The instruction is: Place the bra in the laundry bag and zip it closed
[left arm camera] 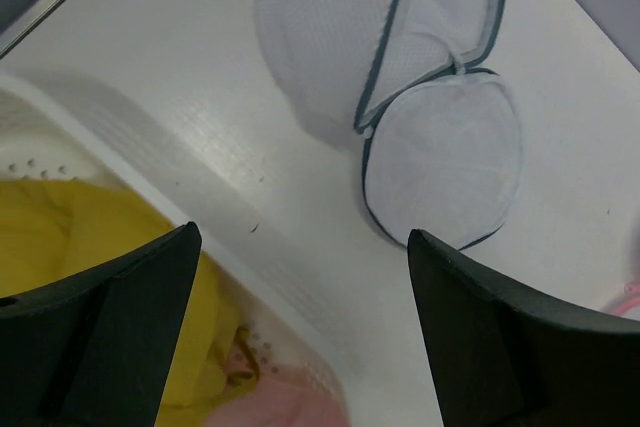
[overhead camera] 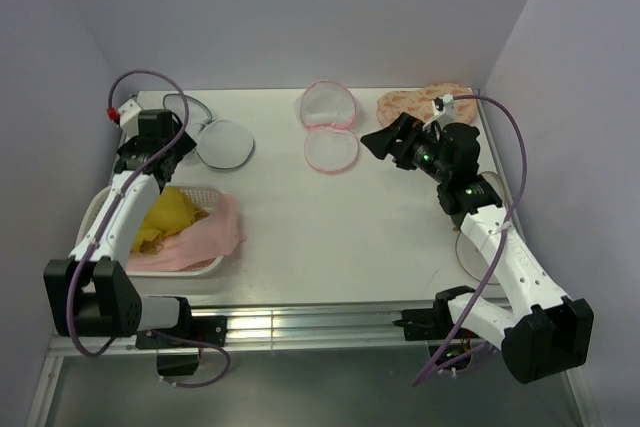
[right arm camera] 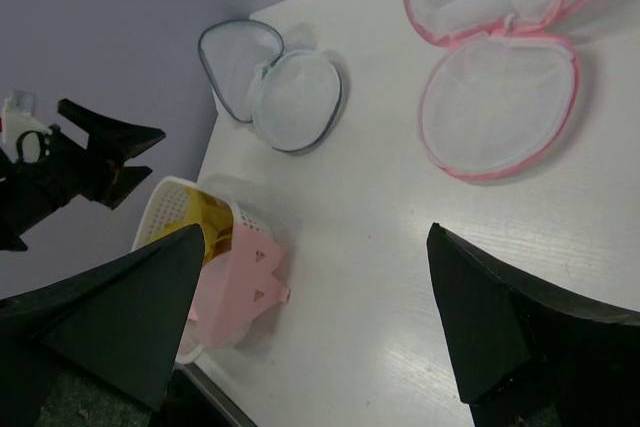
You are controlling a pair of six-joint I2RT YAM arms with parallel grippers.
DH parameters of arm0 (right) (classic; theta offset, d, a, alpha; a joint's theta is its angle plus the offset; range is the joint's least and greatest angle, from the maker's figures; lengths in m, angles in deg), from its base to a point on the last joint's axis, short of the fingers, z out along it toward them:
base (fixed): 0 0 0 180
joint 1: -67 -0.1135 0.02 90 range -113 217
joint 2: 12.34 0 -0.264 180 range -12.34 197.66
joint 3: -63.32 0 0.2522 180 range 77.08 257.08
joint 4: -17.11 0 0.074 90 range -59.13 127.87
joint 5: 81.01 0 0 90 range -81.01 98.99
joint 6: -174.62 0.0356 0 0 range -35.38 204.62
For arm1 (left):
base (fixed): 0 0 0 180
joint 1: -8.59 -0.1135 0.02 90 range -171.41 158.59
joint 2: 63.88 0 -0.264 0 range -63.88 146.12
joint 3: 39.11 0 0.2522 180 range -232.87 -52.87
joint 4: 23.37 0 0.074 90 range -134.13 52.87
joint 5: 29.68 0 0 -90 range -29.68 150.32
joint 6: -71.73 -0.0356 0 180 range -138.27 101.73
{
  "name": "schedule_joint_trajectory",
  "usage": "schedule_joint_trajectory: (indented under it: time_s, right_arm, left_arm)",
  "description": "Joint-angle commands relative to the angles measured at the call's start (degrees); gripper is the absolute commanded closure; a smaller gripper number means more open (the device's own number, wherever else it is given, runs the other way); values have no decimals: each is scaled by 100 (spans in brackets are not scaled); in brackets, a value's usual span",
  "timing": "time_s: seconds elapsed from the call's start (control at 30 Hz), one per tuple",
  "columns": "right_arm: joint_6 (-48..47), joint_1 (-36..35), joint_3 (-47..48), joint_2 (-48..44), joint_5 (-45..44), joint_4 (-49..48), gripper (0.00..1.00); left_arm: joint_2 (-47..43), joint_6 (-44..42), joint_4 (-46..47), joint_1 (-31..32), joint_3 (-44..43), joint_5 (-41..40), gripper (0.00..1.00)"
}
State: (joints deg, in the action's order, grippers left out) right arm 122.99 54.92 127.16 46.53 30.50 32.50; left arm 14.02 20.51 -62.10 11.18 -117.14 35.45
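The laundry bag point(overhead camera: 218, 139), white mesh with a grey zip rim, lies open as two domes at the back left of the table. It also shows in the left wrist view point(left arm camera: 440, 147) and in the right wrist view point(right arm camera: 290, 87). My left gripper point(overhead camera: 178, 147) hovers open over the far rim of a white basket, just short of the bag, with nothing between its fingers point(left arm camera: 303, 235). A peach padded piece with a pink pattern point(overhead camera: 415, 102), seemingly the bra, lies at the back right. My right gripper point(overhead camera: 380, 142) hangs open and empty over the table beside it point(right arm camera: 316, 232).
A pink-rimmed mesh bag point(overhead camera: 330, 132) lies open at the back centre. The white basket point(overhead camera: 100, 202) at the left holds a yellow cloth point(overhead camera: 168, 212) and a pink cloth point(overhead camera: 205, 237) that spills over its rim. A pale round thing point(overhead camera: 462, 252) lies partly under the right arm.
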Motion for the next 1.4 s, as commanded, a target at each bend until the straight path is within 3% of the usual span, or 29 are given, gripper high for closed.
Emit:
schedule_joint_trajectory:
  time_s: [0.0, 0.23, 0.67, 0.87, 1.37]
  right_arm:
    - [-216, -163, 80, 221, 10, 66, 0]
    - [-128, -401, -25, 537, 133, -136, 0]
    - [-93, -453, -60, 608, 195, -136, 0]
    - [4, -454, -69, 704, 318, -136, 0]
    - [232, -445, -236, 924, 722, -593, 0]
  left_arm:
    - [-714, 437, -244, -13, 493, -466, 8]
    - [-1260, 797, -456, -13, 1311, -503, 8]
    - [-918, 1122, -201, -4, 1839, -282, 11]
    - [-821, 1219, -341, 110, 1857, -335, 12]
    - [-197, 1614, -1387, 628, 1321, -1345, 7]
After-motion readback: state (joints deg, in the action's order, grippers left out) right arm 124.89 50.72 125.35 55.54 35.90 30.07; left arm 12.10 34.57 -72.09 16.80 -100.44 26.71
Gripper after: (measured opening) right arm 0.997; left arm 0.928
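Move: The yellow bra lies in the white basket, roughly 11 cm back from the left hand, 6 cm to its left and 15 cm below. The pink cloth beside it is about 18 cm straight back from that hand and equally low. The round gray-rimmed bag lies about 5 cm ahead, 6 cm right and 19 cm below. From the right hand the bra is some 53 cm left, 5 cm back and 24 cm lower. Back first, quickly, then mostly down: the left hand draws in from beyond the basket's far rim and sinks about 11 cm towards the yellow bra, some 10 cm back in all, its wide-open fingers tipping about 20 degrees further down. Meanwhile the right hand, open and empty, sinks about 5 cm and drifts 4 cm left over the bare table. ##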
